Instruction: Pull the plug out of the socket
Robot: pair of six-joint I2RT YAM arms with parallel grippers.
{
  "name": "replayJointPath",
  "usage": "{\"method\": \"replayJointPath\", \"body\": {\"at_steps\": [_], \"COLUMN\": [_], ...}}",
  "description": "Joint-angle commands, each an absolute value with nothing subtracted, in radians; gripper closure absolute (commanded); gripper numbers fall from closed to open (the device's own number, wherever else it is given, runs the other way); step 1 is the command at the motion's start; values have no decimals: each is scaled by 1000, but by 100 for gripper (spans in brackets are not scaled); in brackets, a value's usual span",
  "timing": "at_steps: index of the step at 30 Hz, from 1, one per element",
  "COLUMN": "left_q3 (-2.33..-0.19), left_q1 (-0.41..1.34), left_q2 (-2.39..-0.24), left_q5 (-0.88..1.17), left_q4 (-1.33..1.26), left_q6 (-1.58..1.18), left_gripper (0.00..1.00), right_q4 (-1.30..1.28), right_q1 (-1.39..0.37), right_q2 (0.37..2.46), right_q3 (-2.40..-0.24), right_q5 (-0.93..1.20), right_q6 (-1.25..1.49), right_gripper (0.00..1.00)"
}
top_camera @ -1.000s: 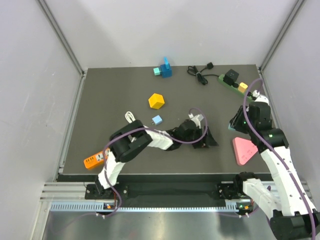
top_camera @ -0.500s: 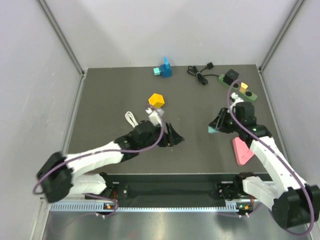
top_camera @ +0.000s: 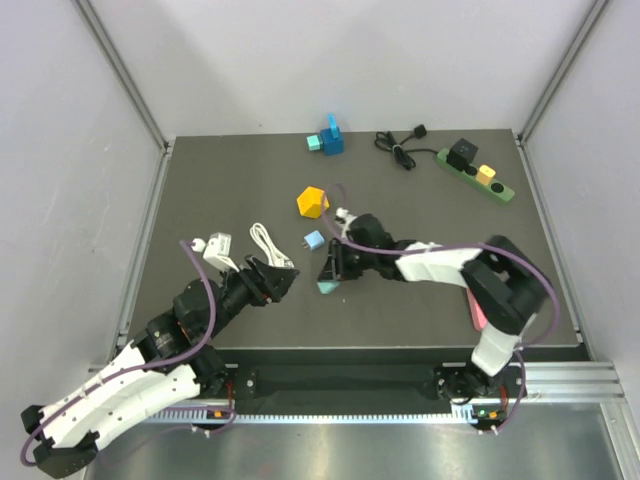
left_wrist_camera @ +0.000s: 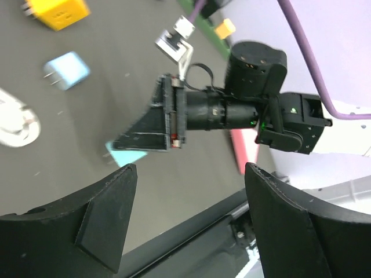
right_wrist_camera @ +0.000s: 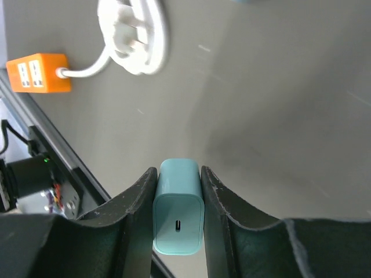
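The green socket strip [top_camera: 478, 176] lies at the far right of the mat, with a black plug [top_camera: 461, 155] and a yellow plug [top_camera: 486, 173] in it and its black cable [top_camera: 400, 150] coiled to the left. It also shows in the left wrist view [left_wrist_camera: 204, 24]. My right gripper [top_camera: 328, 276] is far from it, at the mat's middle, shut on a teal charger plug [top_camera: 327, 287], which is clamped between the fingers in the right wrist view [right_wrist_camera: 178, 205]. My left gripper [top_camera: 278, 274] is open and empty just left of it, its jaws [left_wrist_camera: 190, 174] facing the right gripper.
A yellow cube [top_camera: 312, 201], a light blue plug [top_camera: 314, 241] and a white cable [top_camera: 264, 238] lie mid-mat. A blue and teal block [top_camera: 328, 138] stands at the far edge. An orange power strip [right_wrist_camera: 33, 73] lies near the front left. A pink piece [left_wrist_camera: 243, 153] lies right.
My right arm has swung from the right side to the mat's middle, carrying the teal charger plug. My left arm has pulled back toward the near left.
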State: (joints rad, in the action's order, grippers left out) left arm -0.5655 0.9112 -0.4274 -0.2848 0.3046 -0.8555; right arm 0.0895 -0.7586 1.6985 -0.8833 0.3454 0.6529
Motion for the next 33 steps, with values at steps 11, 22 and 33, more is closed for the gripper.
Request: {"method": "replayJointPath", "body": {"at_steps": [11,22,33], "left_q3": [-552,-551,-621], "left_q1": [910,910,910], "left_q2": [-403,-384,-448], "left_q5": [-313,-250,-190], "left_q4": [422,448,474], "left_q6": [-887,-942,-927], "left_gripper": [21,22,19], "right_q4": [198,-24,-235], "right_q1": [-870,-876,-871], "right_q2": [1933,1919,1637], "right_q3": [-1126,-1183,-1140], "right_q5": [292,170,39], "right_q6": [696,588,511], "right_gripper": [75,33,6]}}
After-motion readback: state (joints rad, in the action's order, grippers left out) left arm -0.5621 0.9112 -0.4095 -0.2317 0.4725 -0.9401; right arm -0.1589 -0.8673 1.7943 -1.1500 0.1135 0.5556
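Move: The right hand still holds the teal plug, and the bare spot it is taken to lies about 6 cm to its left, 1 cm ahead and 3 cm down. From this hand the blue plug is some 12 cm ahead and 5 cm left, the white cord 9 cm ahead and 15 cm left, the yellow cube 21 cm ahead and 5 cm left. From the left hand the spot lies roughly 8 cm ahead, 7 cm right and 21 cm below. The right hand carries the teal plug about 6.5 cm left, slows and sinks a couple of centimetres to the table short of the blue plug and right of the white cord, then spreads its fingers wide and lets go. Tipping its fingers some 10 degrees steeper, it draws back about 4 cm to the right and rises, while the open, empty left hand sinks about 3 cm. ##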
